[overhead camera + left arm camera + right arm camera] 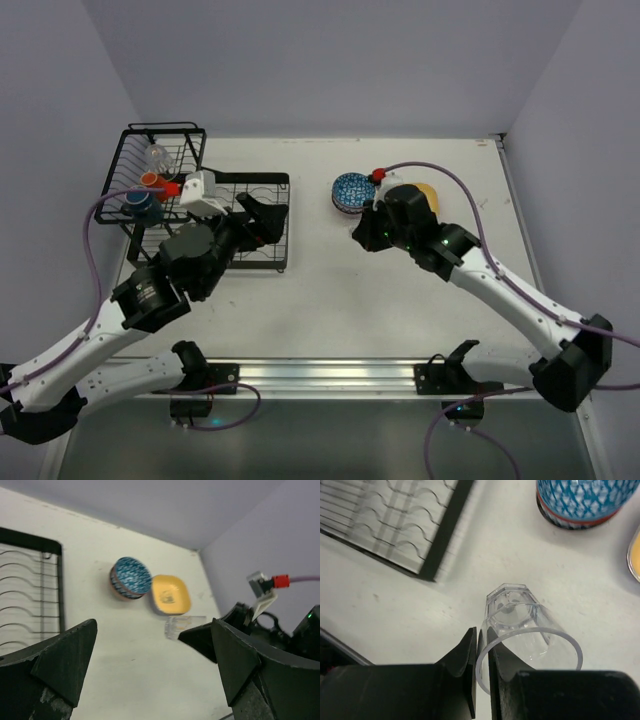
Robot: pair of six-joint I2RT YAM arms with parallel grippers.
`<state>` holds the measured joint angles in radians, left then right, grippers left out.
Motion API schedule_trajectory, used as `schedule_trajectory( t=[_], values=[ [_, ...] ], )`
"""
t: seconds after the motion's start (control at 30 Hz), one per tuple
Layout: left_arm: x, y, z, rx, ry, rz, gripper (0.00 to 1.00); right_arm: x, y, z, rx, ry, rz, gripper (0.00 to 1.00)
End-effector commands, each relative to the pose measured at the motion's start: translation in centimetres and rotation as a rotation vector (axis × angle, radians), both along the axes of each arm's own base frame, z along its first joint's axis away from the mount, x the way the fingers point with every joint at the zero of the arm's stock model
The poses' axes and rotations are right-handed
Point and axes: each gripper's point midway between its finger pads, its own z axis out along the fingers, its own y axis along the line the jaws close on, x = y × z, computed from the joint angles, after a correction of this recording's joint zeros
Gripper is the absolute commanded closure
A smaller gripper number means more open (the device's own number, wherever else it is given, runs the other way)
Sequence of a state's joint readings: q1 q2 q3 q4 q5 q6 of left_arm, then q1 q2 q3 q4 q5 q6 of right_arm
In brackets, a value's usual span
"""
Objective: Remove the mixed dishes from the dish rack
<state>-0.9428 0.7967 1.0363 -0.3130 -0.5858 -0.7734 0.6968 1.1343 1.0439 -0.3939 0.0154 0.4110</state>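
Observation:
My right gripper [482, 637] is shut on the rim wall of a clear glass [520, 615], one finger inside and one outside. The glass is tilted, well above the white table beside the blue-white bowl [580, 500] and the yellow plate [635, 550]. The left wrist view shows the same glass [180, 626] held sideways in front of the plate [171, 594]. My left gripper [154, 630] is open and empty, near the right edge of the dish rack's flat tray [275, 180]. The raised basket [160, 130] holds another clear glass [156, 155], an orange mug [150, 180] and a dark mug [140, 205].
The bowl [350, 190] and the yellow plate [428, 192] stand on the table at the back right. The table's back wall and right wall are close behind them. A purple cable runs along each arm.

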Motion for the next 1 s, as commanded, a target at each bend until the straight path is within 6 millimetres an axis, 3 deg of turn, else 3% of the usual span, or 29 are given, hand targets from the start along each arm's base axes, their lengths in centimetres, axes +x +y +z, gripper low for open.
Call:
schedule_trajectory(
  t=[0.0,0.03,0.07,0.13,0.2,0.23,0.3,0.33,0.4,0.53,0.63,0.97],
  values=[
    [-0.5,3.4,-7.1,0.436,0.166,0.050,0.00,-0.3,-3.1,-4.5,-0.298,0.165,-0.045,1.00],
    [-0.6,3.7,-6.8,0.440,0.170,0.055,0.00,0.0,-3.1,-5.0,-0.338,0.179,-0.039,1.00],
    [-0.9,4.1,-6.5,0.425,0.174,0.063,0.00,0.4,-3.5,-6.8,-0.409,0.231,-0.046,1.00],
    [-1.5,5.0,-6.0,0.390,0.180,0.078,0.00,1.4,-3.9,-7.4,-0.486,0.238,-0.062,1.00],
    [-2.6,6.2,-4.5,0.302,0.138,0.078,0.00,1.5,-4.3,-9.4,-0.583,0.311,-0.061,1.00],
    [-2.9,6.6,-4.9,0.292,0.134,0.074,0.00,1.5,-4.4,-10.0,-0.610,0.328,-0.050,1.00],
    [-4.3,8.0,-2.9,0.186,0.043,0.056,0.00,1.5,-3.9,-11.5,-0.633,0.368,-0.016,1.00],
    [-4.5,8.4,-3.7,0.201,0.025,0.053,0.00,1.2,-3.2,-12.1,-0.616,0.392,0.019,1.00],
    [-5.3,10.8,-2.7,0.129,-0.030,0.105,0.00,0.9,-2.5,-13.6,-0.621,0.433,0.063,1.00],
    [-6.0,13.3,-2.6,0.157,-0.039,0.160,0.00,0.8,-1.3,-15.8,-0.602,0.465,0.116,1.00],
    [-5.9,13.5,-3.2,0.237,0.012,0.170,0.00,1.1,-1.1,-17.1,-0.609,0.476,0.116,1.00],
    [-4.4,11.4,-6.3,0.417,0.105,0.149,0.00,1.1,-0.6,-19.0,-0.612,0.513,0.127,0.93]
  ],
)
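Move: From the right hand, which already holds the clear glass, the bare spot it is lowered to lies nearly straight below: about 1 cm ahead, 2 cm right, some 28 cm down. The blue bowl stack is 18 cm ahead and 2 cm left, the yellow dish 17 cm ahead and 12 cm right. From the empty left hand, the orange mug in the upper rack is roughly 18 cm ahead, 20 cm left and 17 cm lower; the blue mug 5 cm nearer than it, 2 cm farther left. Down some 19 cm, fast then easing, the right hand brings the glass towards the bare table in front of the bowl stack, swinging its fingers from a forward-left slant to nearly straight down and keeping its pinch. The left hand, fingers staying wide open, dips, swings about 11 cm left and some 5 cm back, then sinks again, nearing the upper rack. ##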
